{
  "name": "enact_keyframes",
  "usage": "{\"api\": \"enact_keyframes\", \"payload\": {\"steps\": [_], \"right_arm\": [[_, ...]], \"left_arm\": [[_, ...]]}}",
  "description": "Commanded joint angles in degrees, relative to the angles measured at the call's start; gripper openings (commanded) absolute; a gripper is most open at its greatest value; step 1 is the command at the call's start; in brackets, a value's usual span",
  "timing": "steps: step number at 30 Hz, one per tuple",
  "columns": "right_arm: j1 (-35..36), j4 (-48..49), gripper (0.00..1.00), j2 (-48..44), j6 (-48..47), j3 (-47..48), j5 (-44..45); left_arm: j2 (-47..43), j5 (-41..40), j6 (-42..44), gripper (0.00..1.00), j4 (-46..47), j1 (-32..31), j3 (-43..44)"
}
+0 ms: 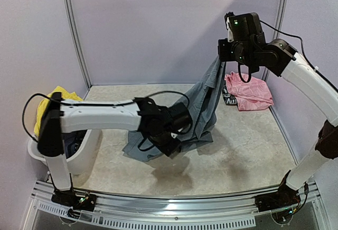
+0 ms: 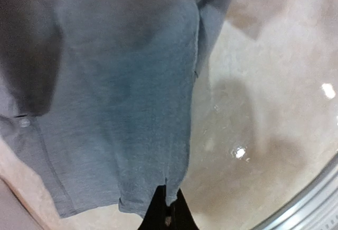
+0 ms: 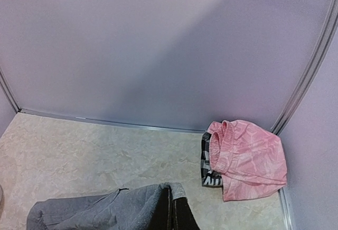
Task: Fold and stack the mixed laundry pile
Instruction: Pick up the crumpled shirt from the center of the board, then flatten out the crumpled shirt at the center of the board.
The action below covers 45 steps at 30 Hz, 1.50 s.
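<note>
A large grey long-sleeved shirt (image 1: 203,100) hangs stretched between my two grippers, its lower part trailing on the table. High at the back right, my right gripper (image 1: 221,55) is shut on the shirt's upper edge; in its wrist view the grey cloth (image 3: 105,211) is pinched between the closed fingers (image 3: 182,217). Lower, at mid-table, my left gripper (image 1: 172,144) is shut on the shirt's hem. The left wrist view shows the hem corner (image 2: 174,187) caught between the dark fingers (image 2: 158,214). A shiny pink piece (image 1: 252,92) lies folded in the back right corner.
A white tub (image 1: 87,153) stands at the left edge with yellow shorts (image 1: 57,99) draped over its rim and dark items (image 1: 74,144) inside. Under the pink piece (image 3: 251,158) sits a black-and-white patterned garment (image 3: 208,169). Walls enclose the back and sides.
</note>
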Motion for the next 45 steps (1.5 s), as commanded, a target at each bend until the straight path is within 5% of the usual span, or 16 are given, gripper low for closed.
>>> {"api": "enact_keyframes", "payload": {"steps": [1, 6, 13, 24, 39, 45], "right_arm": [[-0.40, 4.20, 0.00, -5.75, -5.00, -0.48, 4.73], [-0.39, 9.01, 0.00, -11.29, -9.52, -1.74, 4.08], [-0.41, 17.88, 0.00, -20.64, -19.26, -5.79, -9.94], [-0.34, 16.22, 0.00, -25.90, -26.32, 6.81, -28.32], [-0.40, 17.34, 0.00, -30.30, -27.68, 19.22, -44.49], [-0.39, 28.09, 0.00, -23.57, -33.80, 20.20, -38.64]], "left_arm": [[-11.79, -6.14, -2.33, 0.00, -5.77, 1.78, 1.98], [-20.82, -11.45, -1.21, 0.00, -11.08, 3.14, 6.25], [-28.21, -16.84, 3.66, 0.00, -16.48, 6.15, 18.90], [-29.80, -9.11, 11.16, 0.00, -13.93, 7.40, 42.71], [-39.91, 3.95, 10.03, 0.00, 2.56, 7.40, 42.18], [-34.19, -1.03, 14.30, 0.00, 7.47, 7.55, 46.92]]}}
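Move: Both hands already pinch the grey shirt. Its middle lies about 10 cm ahead of the left hand and level with it in height. From the right hand the shirt's middle is some 7 cm back, 14 cm left and 30 cm below. The laundry basket stands about 42 cm left of the left hand and 5 cm farther out. The pink garment lies roughly 20 cm ahead of the right hand, 24 cm right and 39 cm down. Rising fast, the left hand climbs some 55 cm, drifting left and late on a little back, its fingers swinging from down to about level across the board. The right hand goes up about 35 cm and back 30 cm, also drawing right, and tips its fingers well upward. Both keep their pinch, pulling the shirt up off the board and apart. ##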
